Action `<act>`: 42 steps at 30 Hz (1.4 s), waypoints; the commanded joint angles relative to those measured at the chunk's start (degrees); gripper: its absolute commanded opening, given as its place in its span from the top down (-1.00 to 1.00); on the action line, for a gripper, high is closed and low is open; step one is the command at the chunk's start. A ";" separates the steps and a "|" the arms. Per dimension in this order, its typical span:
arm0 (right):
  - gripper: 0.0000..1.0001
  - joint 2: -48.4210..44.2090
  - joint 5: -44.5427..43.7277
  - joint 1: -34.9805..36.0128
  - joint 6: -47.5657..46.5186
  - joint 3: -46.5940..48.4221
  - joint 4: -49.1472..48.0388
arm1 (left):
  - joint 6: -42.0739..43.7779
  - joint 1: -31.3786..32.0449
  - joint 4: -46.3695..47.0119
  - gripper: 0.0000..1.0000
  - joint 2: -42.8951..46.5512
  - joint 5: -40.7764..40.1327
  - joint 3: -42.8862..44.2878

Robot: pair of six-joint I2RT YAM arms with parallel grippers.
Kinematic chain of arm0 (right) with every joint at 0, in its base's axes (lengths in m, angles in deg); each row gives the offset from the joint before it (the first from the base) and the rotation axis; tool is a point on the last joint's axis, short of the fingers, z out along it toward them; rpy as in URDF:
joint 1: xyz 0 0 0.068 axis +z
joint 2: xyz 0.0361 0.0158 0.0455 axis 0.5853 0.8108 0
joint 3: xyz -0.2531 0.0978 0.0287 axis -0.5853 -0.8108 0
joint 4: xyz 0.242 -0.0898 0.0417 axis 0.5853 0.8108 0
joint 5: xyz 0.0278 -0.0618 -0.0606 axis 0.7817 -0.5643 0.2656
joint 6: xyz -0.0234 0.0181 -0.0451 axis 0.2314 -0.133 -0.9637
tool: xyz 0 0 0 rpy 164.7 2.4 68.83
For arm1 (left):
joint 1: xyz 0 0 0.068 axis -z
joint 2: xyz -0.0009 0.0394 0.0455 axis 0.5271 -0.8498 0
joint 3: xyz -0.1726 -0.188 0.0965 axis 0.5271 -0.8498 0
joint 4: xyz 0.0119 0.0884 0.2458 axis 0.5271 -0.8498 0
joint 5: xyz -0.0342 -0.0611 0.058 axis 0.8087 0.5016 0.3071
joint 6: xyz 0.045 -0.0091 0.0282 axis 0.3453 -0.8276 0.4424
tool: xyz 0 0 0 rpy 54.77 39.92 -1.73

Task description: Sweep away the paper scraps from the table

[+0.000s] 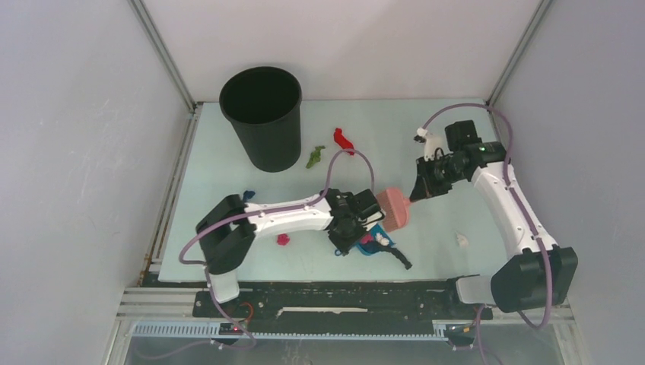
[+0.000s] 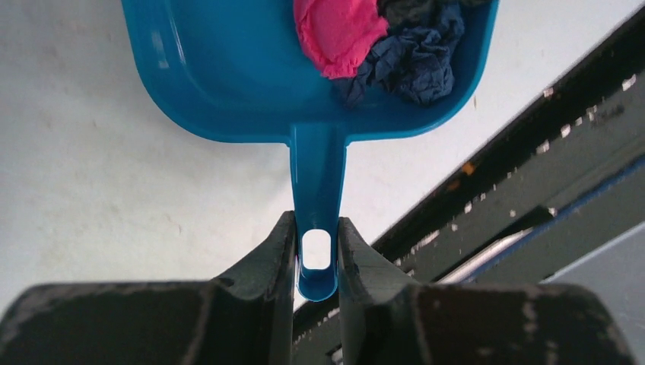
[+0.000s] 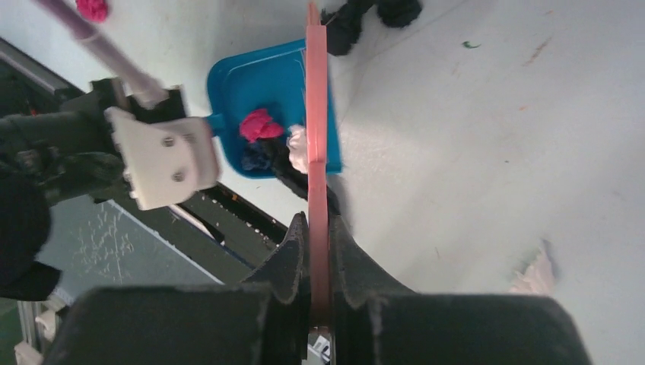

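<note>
My left gripper (image 2: 316, 243) is shut on the handle of the blue dustpan (image 2: 228, 68), which lies flat on the table (image 1: 228, 160) near the front edge. Inside the pan are a magenta scrap (image 2: 335, 30) and a dark blue scrap (image 2: 411, 57). My right gripper (image 3: 318, 243) is shut on the pink brush (image 3: 317, 114), seen edge-on, its head at the pan's mouth (image 1: 395, 207). Loose paper scraps lie around: green (image 1: 315, 157), red (image 1: 344, 140), magenta (image 1: 283, 239), dark blue (image 1: 248, 195), black (image 1: 399, 257) and white (image 1: 461, 239).
A tall black bin (image 1: 262, 114) stands at the back left of the table. Metal rails (image 1: 335, 300) run along the front edge just in front of the dustpan. White walls close in the left, right and back sides.
</note>
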 commanded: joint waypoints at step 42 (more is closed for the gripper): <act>1.00 -8.16 -14.35 11.66 -6.13 -5.12 -0.28 | -5.57 5.28 -3.23 1.00 12.20 -3.84 -12.08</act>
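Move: The long black scrap, hanging over the open edge of my dustpan, lies about 13 cm back, 5 cm left and 14 cm below my right hand, which holds the brush. The pale scrap on the pan's lip is some 9 cm back and 8 cm left, the pan's middle 9 cm back and 10 cm left, and a short black scrap 1 cm ahead and 9 cm left. From my left hand on the pan handle, the long black scrap is about 17 cm right, level fore and aft, 3 cm lower. I keep the pan handle pinched in my left hand, lift it a little, carry it about 7 cm left and 5 cm back, then set it low again, out from under the long black scrap. Meanwhile my right hand raises the brush and eases right, swings back about 11 cm turning counter-clockwise some 20 degrees, then sinks and comes forward 3 cm, bristles pressing down on that scrap. ##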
